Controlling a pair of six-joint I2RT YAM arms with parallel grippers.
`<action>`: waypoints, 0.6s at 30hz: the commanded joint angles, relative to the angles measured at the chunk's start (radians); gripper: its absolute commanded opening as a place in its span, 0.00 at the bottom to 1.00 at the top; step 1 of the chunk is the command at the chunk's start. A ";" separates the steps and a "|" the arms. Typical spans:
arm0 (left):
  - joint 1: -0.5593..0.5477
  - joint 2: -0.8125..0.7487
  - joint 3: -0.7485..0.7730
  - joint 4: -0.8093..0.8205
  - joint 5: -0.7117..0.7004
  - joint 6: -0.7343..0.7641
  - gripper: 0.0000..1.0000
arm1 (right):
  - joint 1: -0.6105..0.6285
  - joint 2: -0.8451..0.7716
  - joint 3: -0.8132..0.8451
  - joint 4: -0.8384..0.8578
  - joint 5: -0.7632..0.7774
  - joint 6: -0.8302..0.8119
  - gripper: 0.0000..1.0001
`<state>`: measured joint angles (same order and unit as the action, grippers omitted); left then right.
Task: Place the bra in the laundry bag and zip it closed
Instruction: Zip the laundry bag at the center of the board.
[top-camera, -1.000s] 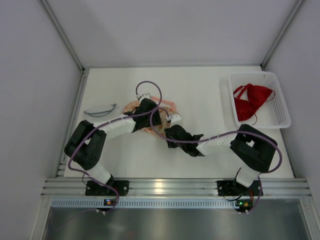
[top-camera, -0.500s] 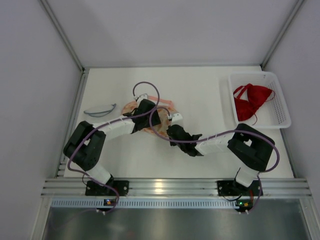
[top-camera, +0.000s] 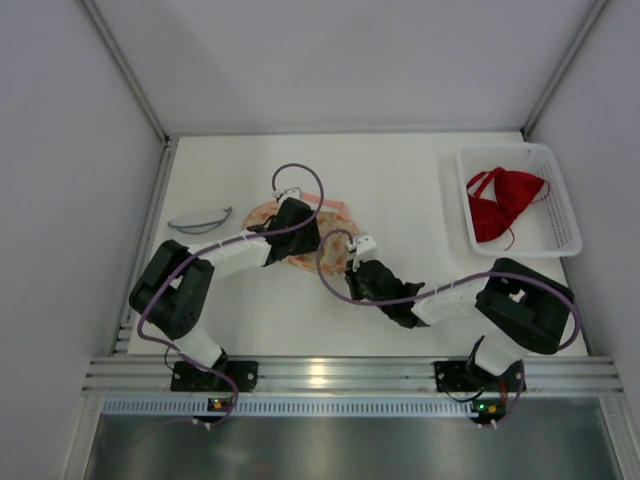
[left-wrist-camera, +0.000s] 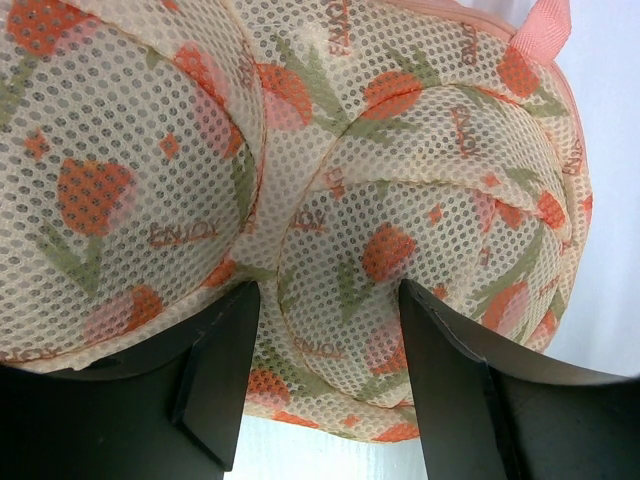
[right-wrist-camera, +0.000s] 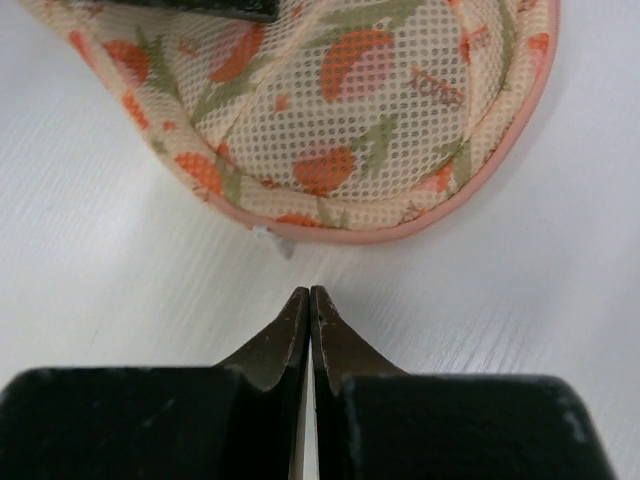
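Observation:
The laundry bag (top-camera: 262, 213) is cream mesh with orange fruit print and pink trim; it lies mid-table, mostly under my left gripper (top-camera: 300, 238). In the left wrist view the left gripper (left-wrist-camera: 330, 300) is part open on the bag (left-wrist-camera: 420, 150), its fingers pressing either side of one mesh dome. My right gripper (right-wrist-camera: 309, 292) is shut and empty, its tips on the table a little short of the bag's pink rim (right-wrist-camera: 340, 110) and the small grey zipper pull (right-wrist-camera: 275, 240). The red bra (top-camera: 505, 200) lies in the white basket (top-camera: 560, 215) at the right.
A thin grey curved thing (top-camera: 200, 220) lies left of the bag. The arms' purple cables loop over the bag area. Grey walls close off the table's left, back and right sides.
My right gripper has shut with nothing in it and drawn back toward the near right, away from the bag's rim. The left gripper stays on the bag.

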<state>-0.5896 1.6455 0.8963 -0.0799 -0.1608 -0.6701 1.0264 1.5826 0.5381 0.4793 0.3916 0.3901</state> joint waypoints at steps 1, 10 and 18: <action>0.008 0.013 0.033 0.020 0.032 0.049 0.64 | 0.018 -0.061 -0.020 0.147 -0.117 -0.080 0.00; 0.010 -0.004 0.047 0.019 0.049 0.093 0.64 | 0.015 -0.016 0.022 0.131 -0.227 -0.071 0.51; 0.010 -0.007 0.047 0.019 0.070 0.095 0.64 | 0.009 0.077 0.089 0.088 -0.186 -0.071 0.47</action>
<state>-0.5831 1.6455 0.9142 -0.0822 -0.1116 -0.5919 1.0271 1.6367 0.5655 0.5568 0.1890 0.3214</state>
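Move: The small white zip pull on the laundry bag's near rim lies about 2 cm ahead of the right hand, 3 cm to its left and some 2 cm lower. The bag's middle is roughly 11 cm ahead and 10 cm left of that hand, and the left gripper's fingertips are about 9 cm ahead and 7 cm left. From the left hand, the pull lies some 8 cm back, 4 cm to the right and 3 cm lower. The zip pull stays ungripped as the right hand swings left in front of the near rim, about 3.5 cm left and 1.5 cm back, rising 1 cm and then sinking to its starting height. The shut fingers spread to about half open and the wrist turns some 10 degrees counter-clockwise, bringing the left-hand finger past the pull, with the right-hand finger close by it. The left hand keeps its half-open fingers at the bag, seeming to rest on it. ##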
